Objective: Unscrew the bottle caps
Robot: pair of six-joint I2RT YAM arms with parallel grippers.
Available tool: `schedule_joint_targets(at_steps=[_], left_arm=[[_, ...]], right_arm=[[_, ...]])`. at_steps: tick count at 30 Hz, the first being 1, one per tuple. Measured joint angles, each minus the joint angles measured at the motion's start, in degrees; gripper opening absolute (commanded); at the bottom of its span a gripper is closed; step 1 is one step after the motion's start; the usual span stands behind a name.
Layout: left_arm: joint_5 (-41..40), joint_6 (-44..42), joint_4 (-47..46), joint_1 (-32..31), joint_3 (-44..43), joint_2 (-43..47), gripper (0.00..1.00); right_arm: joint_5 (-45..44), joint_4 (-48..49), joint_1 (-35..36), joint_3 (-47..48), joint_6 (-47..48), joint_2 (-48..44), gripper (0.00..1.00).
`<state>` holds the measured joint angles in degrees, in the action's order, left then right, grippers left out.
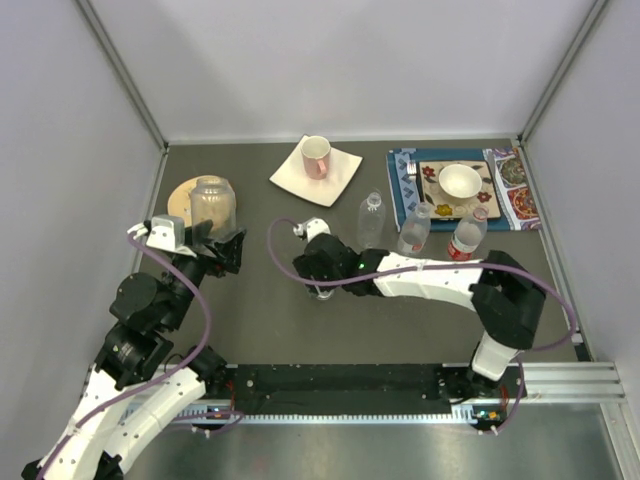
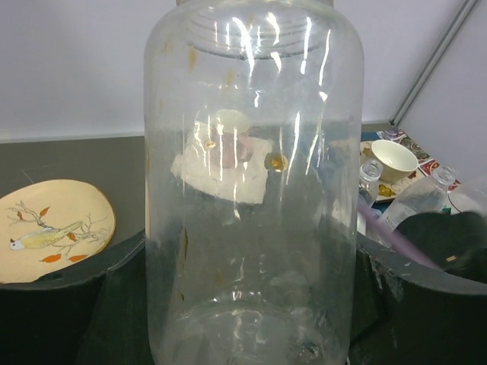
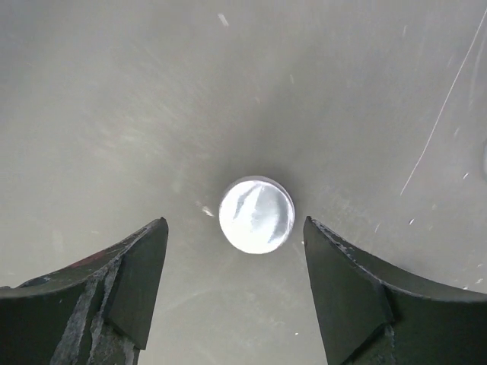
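Observation:
My left gripper is shut on the squat clear bottle, one dark finger on each side of its lower body. In the top view this bottle stands upright over the left side of the table, and its threaded neck shows no cap. My right gripper points down at the table, open. A greyish-clear cap lies flat on the table between and just beyond its fingertips, touching neither. Three slim bottles stand to the right; the rightmost carries a red label.
A round bird-painted plate lies beside the squat bottle. A pink-lined mug stands on a white square plate at the back. A white bowl sits on a patterned plate and placemat at the back right.

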<state>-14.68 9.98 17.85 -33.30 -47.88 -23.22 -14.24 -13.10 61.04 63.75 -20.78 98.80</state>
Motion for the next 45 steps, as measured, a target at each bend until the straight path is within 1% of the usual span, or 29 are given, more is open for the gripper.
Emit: schedule_joint_targets(at_steps=[2,5,7,9,13,15,17,20,25,27,29,32,37,45], left_arm=[[0.00,0.02,0.20,0.00,0.00,0.00,0.58],[-0.04,0.17,0.35,0.00,0.00,-0.02,0.58],[-0.24,0.35,0.35,0.00,0.00,-0.02,0.58],[-0.28,0.55,0.33,0.00,0.00,-0.13,0.58],[0.37,1.49,-0.04,0.00,0.00,-1.64,0.58],[1.86,2.14,-0.83,0.00,0.04,-3.28,0.57],[6.34,2.43,-2.91,0.07,0.44,-5.62,0.57],[17.66,2.84,-6.69,0.15,1.20,-9.81,0.57],[37.68,5.42,-14.32,0.15,1.29,-17.18,0.56],[43.95,6.49,-16.68,0.15,1.29,-19.82,0.56],[49.16,7.26,-18.29,0.15,1.27,-21.88,0.56],[54.60,8.55,-20.17,0.15,1.27,-23.23,0.56],[58.69,9.38,-22.64,0.15,1.03,-23.32,0.56],[58.99,9.57,-22.56,0.22,1.03,-23.12,0.54]], right_arm=[[-1.03,-2.45,1.18,3.17,0.09,-2.34,0.75],[-3.76,-6.82,2.95,11.32,0.42,-6.58,0.75],[-5.16,-8.20,3.76,13.88,0.76,-8.94,0.76],[-7.34,-10.58,4.11,16.33,1.44,-13.46,0.76],[-11.82,-14.38,4.15,19.65,2.78,-23.39,0.80],[-12.02,-14.86,4.15,21.29,3.52,-28.15,0.82],[-10.25,-14.58,4.15,22.67,3.91,-32.09,0.85],[-3.52,-12.07,4.02,23.08,4.00,-36.37,0.89],[8.24,-8.50,2.47,23.37,2.45,-37.77,0.94],[12.52,-7.78,0.63,23.15,1.03,-37.24,0.95],[15.19,-7.06,-0.52,22.25,-0.04,-36.50,0.96],[17.70,-7.04,-0.96,20.96,-1.25,-35.43,0.98],[19.02,-7.87,-1.27,20.61,-2.69,-33.31,0.99],[17.25,-7.96,-1.57,20.61,-4.39,-32.92,0.99]])
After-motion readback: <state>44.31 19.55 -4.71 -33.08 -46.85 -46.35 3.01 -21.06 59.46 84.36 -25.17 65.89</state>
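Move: The left hand still holds the open jar, whose middle is about 4 cm above its hand point and 1 cm ahead. From the open, empty right hand, that jar is some 22 cm left, 1 cm back and 32 cm up. The jar cap lies about 6 cm below the right hand and 1 cm ahead; the nearest empty bottle stands about 13 cm ahead, 12 cm right and 3 cm higher than the hand. Right hand rises some 37 cm towards the jar, opening wide; left swings the jar 17 cm right, clockwise. ##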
